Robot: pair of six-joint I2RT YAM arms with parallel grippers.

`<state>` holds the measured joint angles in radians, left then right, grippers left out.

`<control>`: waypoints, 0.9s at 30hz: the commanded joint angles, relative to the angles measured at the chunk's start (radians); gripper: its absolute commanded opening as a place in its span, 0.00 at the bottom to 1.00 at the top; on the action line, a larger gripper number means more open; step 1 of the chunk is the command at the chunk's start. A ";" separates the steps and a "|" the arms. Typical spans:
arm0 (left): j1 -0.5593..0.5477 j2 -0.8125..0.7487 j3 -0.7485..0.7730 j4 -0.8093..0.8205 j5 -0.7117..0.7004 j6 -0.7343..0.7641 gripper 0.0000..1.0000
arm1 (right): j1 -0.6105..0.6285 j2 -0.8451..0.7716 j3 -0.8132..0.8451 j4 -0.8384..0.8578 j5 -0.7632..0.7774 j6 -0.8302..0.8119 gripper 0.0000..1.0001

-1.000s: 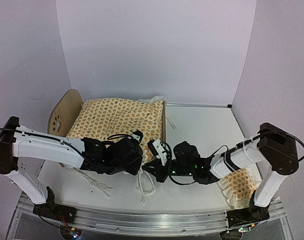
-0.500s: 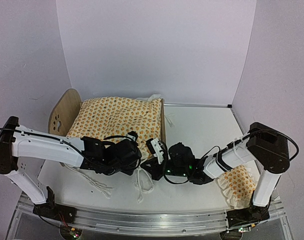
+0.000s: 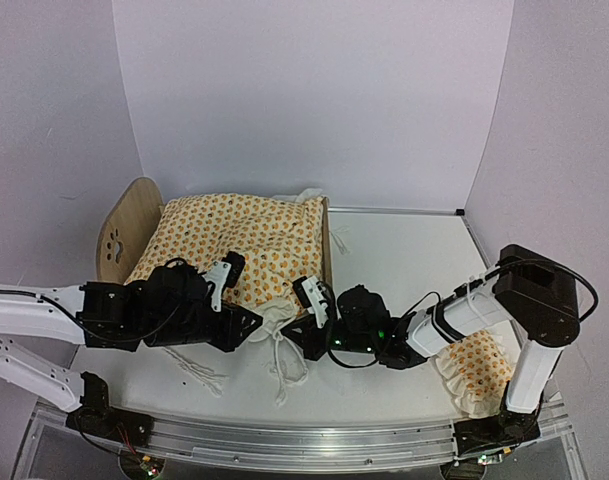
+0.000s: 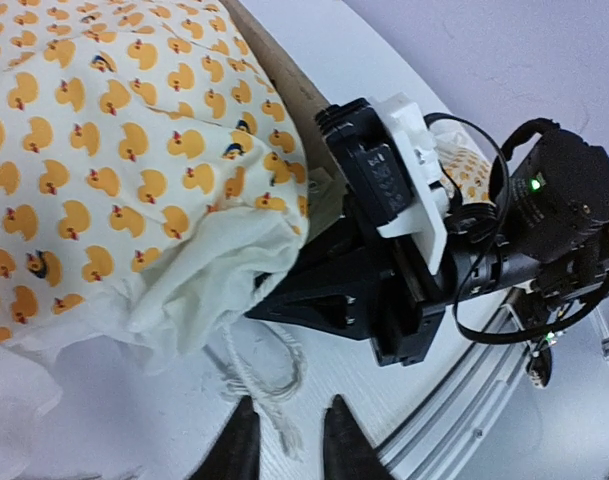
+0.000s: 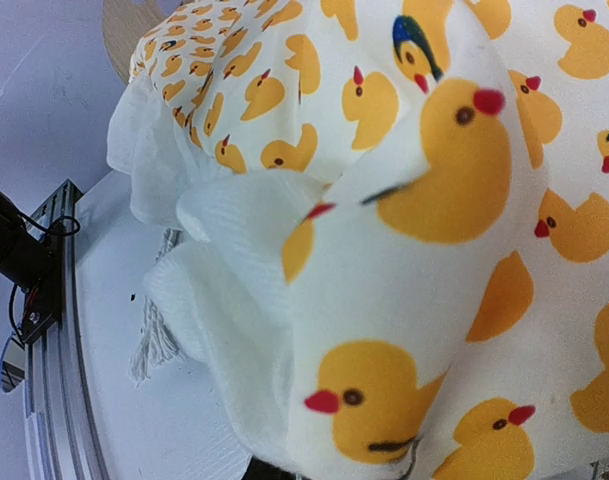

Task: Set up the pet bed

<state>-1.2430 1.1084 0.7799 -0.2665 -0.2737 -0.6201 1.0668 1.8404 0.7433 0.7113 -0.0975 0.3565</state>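
The pet bed (image 3: 119, 235) stands at the back left, and its two light-wood end boards show. A duck-print quilt (image 3: 234, 245) covers it and hides the mattress. My right gripper (image 3: 292, 325) is shut on the quilt's white-ruffled near-right corner (image 4: 214, 270). In the right wrist view the quilt (image 5: 424, 200) drapes over the jaws and hides them. My left gripper (image 4: 287, 445) hovers well above the table just left of that corner. It is open, with nothing held. A white tassel cord (image 4: 269, 390) lies on the table beyond its fingertips.
A small matching ruffled pillow (image 3: 479, 370) lies at the near right beside the right arm's base. Loose white cords (image 3: 289, 375) trail over the table in front of the bed. The metal rail (image 3: 284, 440) runs along the near edge.
My left gripper has opened, let go of the quilt's front edge and drawn back to the left. The right gripper has shifted slightly left and keeps its hold on the corner.
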 commanded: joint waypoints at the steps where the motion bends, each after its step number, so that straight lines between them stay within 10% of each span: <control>1: 0.004 0.066 -0.019 0.202 0.117 0.021 0.04 | -0.008 -0.026 0.017 0.031 -0.007 -0.016 0.00; 27: 0.149 0.417 0.171 0.152 0.161 -0.004 0.00 | -0.008 -0.035 0.023 0.027 -0.021 -0.047 0.00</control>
<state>-1.1046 1.4960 0.8833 -0.1146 -0.1360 -0.6510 1.0645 1.8404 0.7433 0.7074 -0.1154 0.3264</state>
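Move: The white hem gathered at the cover's near right corner lies about 5 cm ahead of the left hand, 5 cm to its right and 8 cm below. The hanging cord lies some 2 cm back, 6 cm right and 17 cm below; the bed's right end board is roughly 24 cm ahead and 15 cm right. The right hand still grips the corner, with the gathered hem about 3 cm to its left, 1 cm ahead and level. Left hand shuts, sinks about 7 cm, pushes forward-right against the gathered hem, while the right keeps its hold. ##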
